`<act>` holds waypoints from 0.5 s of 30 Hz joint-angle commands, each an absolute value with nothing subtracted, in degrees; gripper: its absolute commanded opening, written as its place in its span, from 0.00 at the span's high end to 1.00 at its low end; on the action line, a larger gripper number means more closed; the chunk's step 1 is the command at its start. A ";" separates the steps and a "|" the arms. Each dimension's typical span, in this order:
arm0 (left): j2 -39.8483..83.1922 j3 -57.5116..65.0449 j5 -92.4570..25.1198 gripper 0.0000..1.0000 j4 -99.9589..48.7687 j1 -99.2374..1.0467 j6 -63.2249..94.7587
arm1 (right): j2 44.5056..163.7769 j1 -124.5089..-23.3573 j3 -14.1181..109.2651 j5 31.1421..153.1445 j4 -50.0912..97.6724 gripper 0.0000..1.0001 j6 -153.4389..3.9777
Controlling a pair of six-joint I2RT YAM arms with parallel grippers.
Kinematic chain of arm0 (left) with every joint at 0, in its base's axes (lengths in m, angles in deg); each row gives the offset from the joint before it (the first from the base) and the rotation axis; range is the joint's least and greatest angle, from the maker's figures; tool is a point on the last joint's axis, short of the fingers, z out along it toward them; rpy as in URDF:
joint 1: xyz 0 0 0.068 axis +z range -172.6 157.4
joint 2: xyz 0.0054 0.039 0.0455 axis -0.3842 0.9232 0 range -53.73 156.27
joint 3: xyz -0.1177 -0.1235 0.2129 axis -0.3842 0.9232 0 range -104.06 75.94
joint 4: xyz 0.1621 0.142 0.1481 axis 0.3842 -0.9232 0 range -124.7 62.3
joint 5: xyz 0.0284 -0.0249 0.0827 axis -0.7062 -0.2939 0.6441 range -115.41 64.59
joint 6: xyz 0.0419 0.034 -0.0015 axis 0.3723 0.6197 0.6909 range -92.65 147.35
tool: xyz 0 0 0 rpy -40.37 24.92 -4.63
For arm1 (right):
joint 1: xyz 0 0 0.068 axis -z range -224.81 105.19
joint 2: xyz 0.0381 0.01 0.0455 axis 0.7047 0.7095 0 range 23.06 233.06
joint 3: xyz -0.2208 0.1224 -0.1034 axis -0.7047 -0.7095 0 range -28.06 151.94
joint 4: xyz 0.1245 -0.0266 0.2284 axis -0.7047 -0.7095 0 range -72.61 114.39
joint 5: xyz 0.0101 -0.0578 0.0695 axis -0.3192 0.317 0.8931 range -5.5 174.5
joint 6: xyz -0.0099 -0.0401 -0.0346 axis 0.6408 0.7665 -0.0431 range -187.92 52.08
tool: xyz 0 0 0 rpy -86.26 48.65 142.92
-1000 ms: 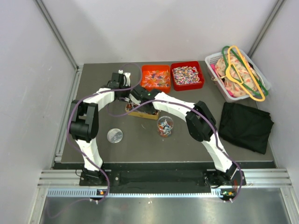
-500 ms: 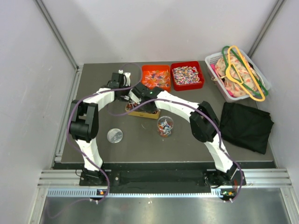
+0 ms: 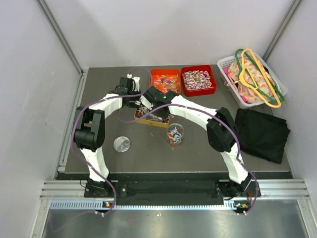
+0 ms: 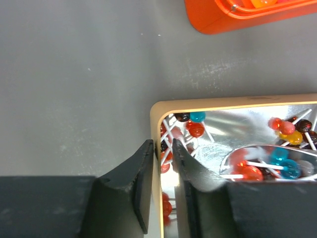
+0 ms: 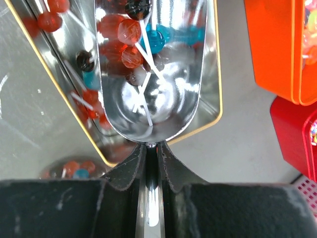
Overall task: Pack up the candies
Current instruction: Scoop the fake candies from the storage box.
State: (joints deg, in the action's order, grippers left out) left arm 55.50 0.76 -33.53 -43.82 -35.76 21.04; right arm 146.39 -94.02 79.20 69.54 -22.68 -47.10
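The candies I see up close are round lollipops (image 4: pixel 196 130) on white sticks, red, blue and dark, lying in a shiny yellow-rimmed tin (image 3: pixel 153 123) at mid-table. My right gripper (image 5: pixel 151 147) is shut on the handle of a metal scoop (image 5: pixel 153 99). The scoop holds several lollipops (image 5: pixel 130 30) over the tin (image 5: pixel 208 124). My left gripper (image 4: pixel 161 145) straddles the tin's left wall (image 4: pixel 155 119). Its jaws are slightly open: the outer finger is against the rim and the inner one stands clear of it. The scoop (image 4: pixel 233 156) shows at the right of the left wrist view.
A clear cup (image 3: pixel 175 134) with some candies stands just in front of the tin, and a round lid (image 3: pixel 122 144) lies to its left. Behind are an orange bin (image 3: pixel 165 82) and a red bin (image 3: pixel 198 80) of small mixed sweets. At right are a white basket of hangers (image 3: pixel 250 79) and a black cloth (image 3: pixel 260 134).
My right arm has swung its wrist a little toward the back and its elbow to the right, carrying the scoop over the tin. The left jaws have eased apart on the tin's rim.
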 commanded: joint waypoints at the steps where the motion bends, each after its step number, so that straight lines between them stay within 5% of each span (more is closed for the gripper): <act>1: 53.67 0.70 -34.20 0.69 -41.06 -35.52 20.67 | 137.76 -92.80 78.38 70.62 -19.82 1.00 -46.91; 15: 53.49 0.17 -35.95 0.44 -41.15 -34.99 21.02 | 135.03 -91.30 72.57 68.59 -17.63 1.00 -44.45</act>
State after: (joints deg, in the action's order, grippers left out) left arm 55.50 0.76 -34.64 -43.77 -36.46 21.02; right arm 141.19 -92.62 71.73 68.47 -20.69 -45.63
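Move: The right hand holds the loaded scoop's handle at the tin's right end. From it, the clear jar (storage box) stands about 8 cm back and 3 cm right, middle 3 cm lower; the tin's middle lies some 7 cm left, level ahead, 5 cm lower; the orange box is roughly 17 cm ahead and 1 cm left. From the left hand, astride the tin's left wall, the jar is some 15 cm right and 10 cm back. Right hand carries the loaded scoop about 3 cm right, towards the jar, while the left fingers open wider. ##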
